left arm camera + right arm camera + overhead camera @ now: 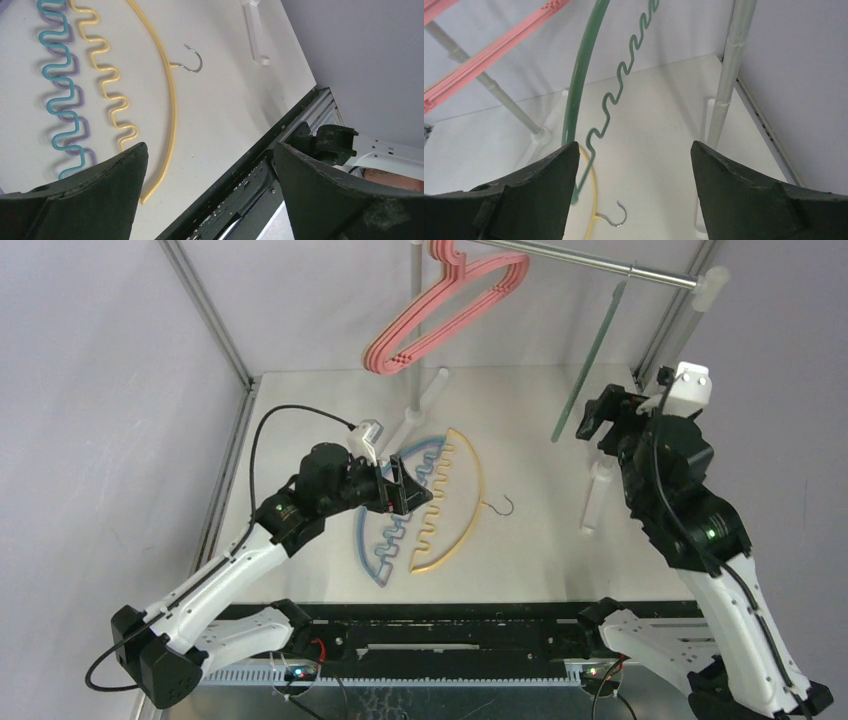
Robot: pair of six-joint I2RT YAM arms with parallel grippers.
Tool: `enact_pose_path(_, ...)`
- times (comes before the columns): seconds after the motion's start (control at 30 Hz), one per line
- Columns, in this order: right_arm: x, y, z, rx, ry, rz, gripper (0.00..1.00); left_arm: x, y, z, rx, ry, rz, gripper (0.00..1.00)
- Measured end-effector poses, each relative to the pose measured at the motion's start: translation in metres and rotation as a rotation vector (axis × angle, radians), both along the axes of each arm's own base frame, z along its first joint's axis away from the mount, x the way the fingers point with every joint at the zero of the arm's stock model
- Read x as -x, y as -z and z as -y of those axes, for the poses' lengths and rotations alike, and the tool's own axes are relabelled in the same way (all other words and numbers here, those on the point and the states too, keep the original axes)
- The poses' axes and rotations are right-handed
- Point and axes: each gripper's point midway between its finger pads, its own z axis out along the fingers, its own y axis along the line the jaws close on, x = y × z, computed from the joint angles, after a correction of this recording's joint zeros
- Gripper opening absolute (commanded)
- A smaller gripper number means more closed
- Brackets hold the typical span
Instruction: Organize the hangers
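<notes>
Several pink hangers [450,310] hang together on the grey rail [600,265]; they show at the upper left of the right wrist view [484,65]. A green hanger [590,360] hangs from the rail further right. My right gripper [590,415] is open just beside it, with the green hanger [579,75] by its left finger and nothing between the jaws [634,150]. On the table lie a yellow hanger [455,500] and a blue hanger [385,540] over a purple one [80,95]. My left gripper [405,490] hovers open and empty above them [210,155], the yellow hanger [170,90] and blue hanger [60,100] below it.
The rail stands on white poles, one at mid-back [418,340] and one on the right [729,75], with white feet [595,495] on the table. Metal frame posts [210,310] and grey walls close in the back and sides. A black base rail [450,625] runs along the near edge.
</notes>
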Motion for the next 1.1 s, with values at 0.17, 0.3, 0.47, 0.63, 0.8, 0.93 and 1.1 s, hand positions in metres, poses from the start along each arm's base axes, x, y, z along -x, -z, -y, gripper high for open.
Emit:
enact_pose_path(0.17, 0.024, -0.011, -0.009, -0.016, -0.077, 0.052, 0.76, -0.006, 0.001, -0.001, -0.002, -0.011, 0.006, 1.0)
enact_pose_path(0.3, 0.031, -0.022, -0.038, -0.039, -0.234, 0.095, 0.64, -0.009, 0.003, -0.002, -0.004, -0.017, 0.005, 1.0)
enact_pose_path(0.47, 0.034, -0.02, -0.102, -0.047, -0.492, 0.078, 0.65, -0.008, 0.016, -0.004, -0.023, -0.019, -0.012, 1.0)
enact_pose_path(0.63, 0.033, 0.009, -0.165, -0.022, -0.667, -0.026, 0.67, -0.007, 0.03, -0.007, -0.044, -0.025, -0.032, 0.99)
enact_pose_path(0.8, 0.029, 0.074, -0.214, -0.022, -0.74, -0.223, 0.65, -0.006, 0.049, -0.013, -0.072, -0.041, -0.059, 1.0)
enact_pose_path(0.93, 0.033, 0.149, -0.227, -0.021, -0.717, -0.432, 0.64, -0.002, 0.065, -0.018, -0.095, -0.046, -0.085, 1.0)
enact_pose_path(1.1, 0.028, 0.222, -0.221, -0.024, -0.604, -0.633, 0.63, 0.004, 0.078, -0.024, -0.126, -0.046, -0.097, 0.99)
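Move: From the right gripper, high beside the rail, the yellow hanger lies on the table about 24 cm left, 6 cm farther out and 41 cm below. The blue-purple hanger pair lies flat some 12 cm left of it, level in reach; the green hanger on the rail is about 12 cm ahead of this gripper, 3 cm left, roughly at its height. From the left gripper the yellow hanger is some 11 cm ahead, 7 cm right, 24 cm down. Draw the empty right gripper back about 3 cm, clear of the hung green hanger, sweep it left about 22 cm, then drop it about as far towards the yellow hanger, swinging the fingers left and tipping them down some 35 degrees as they narrow to about two-thirds open. Meanwhile sink the wide-open left gripper about 8 cm towards the yellow hanger, touching nothing. ##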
